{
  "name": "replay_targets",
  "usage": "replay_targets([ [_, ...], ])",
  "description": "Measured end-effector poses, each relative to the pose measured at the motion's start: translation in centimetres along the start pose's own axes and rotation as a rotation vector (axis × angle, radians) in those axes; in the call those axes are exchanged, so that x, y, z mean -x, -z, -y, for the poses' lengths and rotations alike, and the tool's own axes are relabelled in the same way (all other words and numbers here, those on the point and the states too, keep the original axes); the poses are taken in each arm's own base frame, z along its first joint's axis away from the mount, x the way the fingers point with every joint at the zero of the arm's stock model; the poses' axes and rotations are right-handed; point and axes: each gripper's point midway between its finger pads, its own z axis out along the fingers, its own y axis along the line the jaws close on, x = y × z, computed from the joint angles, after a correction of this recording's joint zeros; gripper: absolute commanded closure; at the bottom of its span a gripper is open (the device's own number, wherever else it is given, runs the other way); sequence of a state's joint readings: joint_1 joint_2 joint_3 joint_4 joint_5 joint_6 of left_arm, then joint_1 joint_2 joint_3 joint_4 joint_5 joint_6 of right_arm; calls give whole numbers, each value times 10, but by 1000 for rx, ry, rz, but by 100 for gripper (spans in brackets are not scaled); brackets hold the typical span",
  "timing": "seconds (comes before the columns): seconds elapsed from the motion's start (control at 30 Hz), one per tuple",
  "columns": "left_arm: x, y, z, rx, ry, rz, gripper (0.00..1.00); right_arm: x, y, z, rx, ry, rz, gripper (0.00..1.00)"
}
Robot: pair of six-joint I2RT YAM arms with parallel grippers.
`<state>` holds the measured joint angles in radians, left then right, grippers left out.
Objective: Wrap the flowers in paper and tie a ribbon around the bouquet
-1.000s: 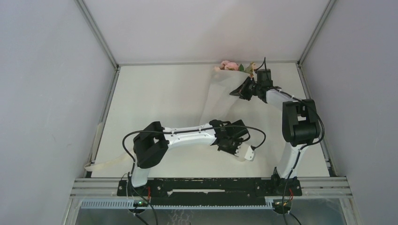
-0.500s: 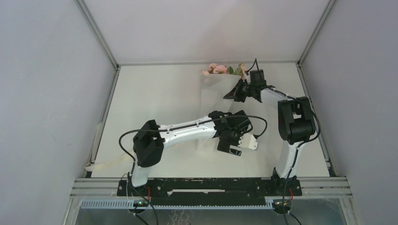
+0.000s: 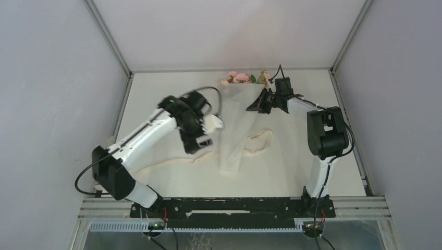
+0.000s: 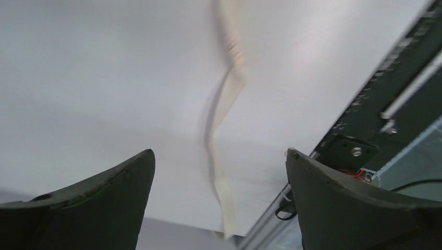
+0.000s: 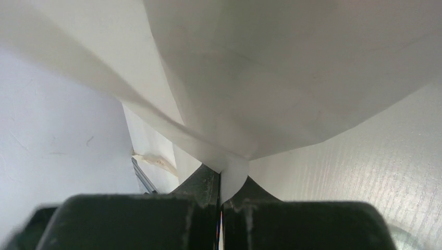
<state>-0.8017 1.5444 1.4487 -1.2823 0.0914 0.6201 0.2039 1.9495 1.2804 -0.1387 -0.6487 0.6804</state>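
Observation:
Pale-pink flowers (image 3: 238, 78) with green leaves lie at the table's back edge, their stems inside the paper (image 3: 233, 135), a long translucent white cone reaching toward the front. My right gripper (image 3: 251, 108) is shut on the paper's upper right edge; the right wrist view shows a fold of paper (image 5: 271, 78) pinched between my right gripper's (image 5: 221, 174) jaws. The cream ribbon (image 3: 172, 161) trails from the front left corner under the paper, looping on its right. My left gripper (image 3: 194, 145) hangs open left of the paper. The blurred ribbon (image 4: 224, 120) lies below the open left gripper (image 4: 219, 153).
Grey enclosure walls surround the white table (image 3: 156, 99). A black base rail (image 3: 229, 205) runs along the near edge, and the rail (image 4: 385, 78) also shows at the right of the left wrist view. Black cables loop off both wrists.
My left gripper has opened, and its arm has swung from the front middle to the left of the paper. The right gripper has drawn the paper and flowers slightly left and toward the front.

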Motion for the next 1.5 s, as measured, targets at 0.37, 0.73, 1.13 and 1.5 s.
replay_targets([
  [0.37,-260,-23,-27,188,735,-185,0,-14,-5,2,-34,25,-37,100],
  [0.73,-276,-96,-15,65,655,-183,27,-22,-8,2,-51,34,-54,100],
  [1.13,-239,-88,-41,172,624,-77,100,-48,-13,-24,-33,91,-101,100],
  [1.5,-38,29,-82,232,331,383,100,-108,-31,-37,6,119,-173,100],
])
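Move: From the left gripper, open and empty, the ribbon's left tail lies some 25 cm to the left, about 1 cm back and 16 cm below. The middle of the paper-wrapped bouquet is roughly 15 cm ahead, 11 cm right and 12 cm down. From the right gripper, shut on the paper's edge, the ribbon's crossing under the paper is about 17 cm back, 8 cm left and 8 cm down; the ribbon's right loop is 13 cm back, 4 cm right and 8 cm down. Swing the open left gripper some 25 cm left, turning it about 40 degrees counter-clockwise, and sink 15 cm to the table; pinch the ribbon's tail, then lift it and sweep right and somewhat forward towards the bouquet, turning partway back. Keep the right gripper's pinch on the paper, easing at first, then drag the bouquet about 8 cm left and 8 cm back. ##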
